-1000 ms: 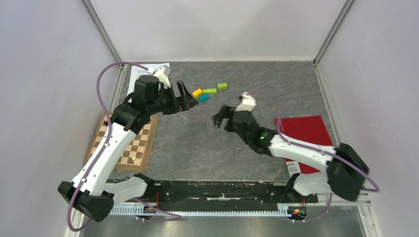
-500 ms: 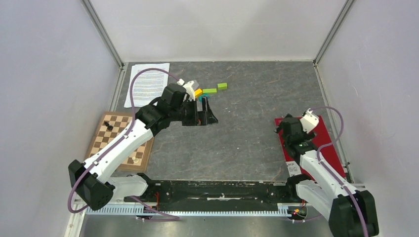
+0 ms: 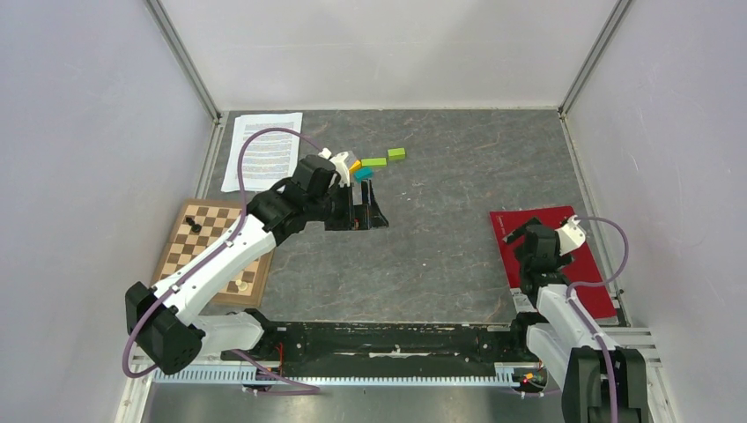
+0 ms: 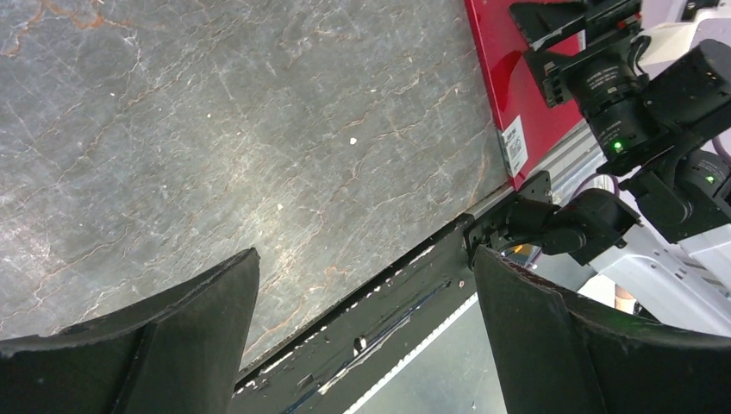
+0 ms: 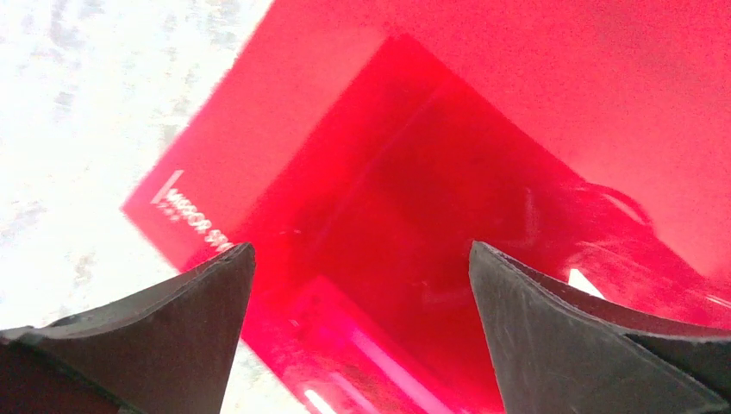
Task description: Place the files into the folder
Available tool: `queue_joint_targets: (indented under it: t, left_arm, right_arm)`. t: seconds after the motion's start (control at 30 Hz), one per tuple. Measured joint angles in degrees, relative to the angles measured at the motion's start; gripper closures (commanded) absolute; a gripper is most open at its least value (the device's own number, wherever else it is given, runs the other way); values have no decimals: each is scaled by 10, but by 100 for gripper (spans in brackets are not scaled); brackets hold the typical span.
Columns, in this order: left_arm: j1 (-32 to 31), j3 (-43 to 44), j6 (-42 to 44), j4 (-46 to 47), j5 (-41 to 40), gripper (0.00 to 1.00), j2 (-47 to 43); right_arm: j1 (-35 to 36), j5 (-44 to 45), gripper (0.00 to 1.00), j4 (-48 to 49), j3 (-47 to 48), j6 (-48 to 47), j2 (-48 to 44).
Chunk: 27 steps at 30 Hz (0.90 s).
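The files (image 3: 264, 161), white printed sheets, lie flat at the table's back left corner, with nothing on them. The folder (image 3: 553, 231) is crimson and lies closed at the right edge; a white label shows near its front corner (image 4: 515, 145). My left gripper (image 3: 367, 218) hangs open and empty over the bare middle of the table, far from the files; in its wrist view the left gripper (image 4: 364, 254) frames the table's near edge. My right gripper (image 3: 520, 236) is open just above the folder's left part, and the folder's red cover (image 5: 483, 129) fills the view behind the right gripper (image 5: 360, 248).
A wooden chessboard (image 3: 216, 256) with a few pieces lies at the left edge. Coloured blocks (image 3: 374, 162) sit behind the left gripper. Grey walls enclose the table on three sides. A black rail (image 3: 396, 339) runs along the near edge.
My left arm swung right, off the files, to the table's middle. My right arm drew back from the centre to above the folder. Both grippers stayed open.
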Motion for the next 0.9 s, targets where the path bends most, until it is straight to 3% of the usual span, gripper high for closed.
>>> queue_joint_targets:
  t: [0.23, 0.43, 0.53, 0.7, 0.9]
  left_arm:
    - [0, -12, 0, 0, -2, 0, 0]
    - [0, -15, 0, 0, -7, 0, 0]
    - [0, -17, 0, 0, -9, 0, 0]
    - [0, -18, 0, 0, -16, 0, 0]
    - [0, -19, 0, 0, -22, 0, 0]
  right_arm:
    - [24, -60, 2, 144, -50, 60, 0]
    - [140, -54, 2, 199, -51, 131, 32]
    - [193, -47, 2, 202, -27, 157, 72]
    - [210, -45, 2, 184, 27, 164, 132]
    - [287, -33, 2, 128, 116, 171, 205]
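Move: The red folder lies flat under the right hand, which is already down on its far left part: the folder's middle is about 5 cm to the hand's right, 6 cm back and 2 cm below. Its white label is some 14 cm back and 3 cm left of the hand. Towards the left is bare table; the lone green block stands roughly 31 cm ahead and 34 cm left. From the left hand, the folder's middle is about 47 cm right, 4 cm back and 21 cm lower. With its fingers kept wide open and at first pressing down on the red folder near its far left corner, the right hand sweeps left about 18 cm, also going some 6 cm forward and rising slightly, to drag the folder towards the middle of the table. Meanwhile the hand turns counter-clockwise about 20 degrees and rolls its left side up, and the fingers run off over the folder's left edge, ending over bare table beside that corner. ##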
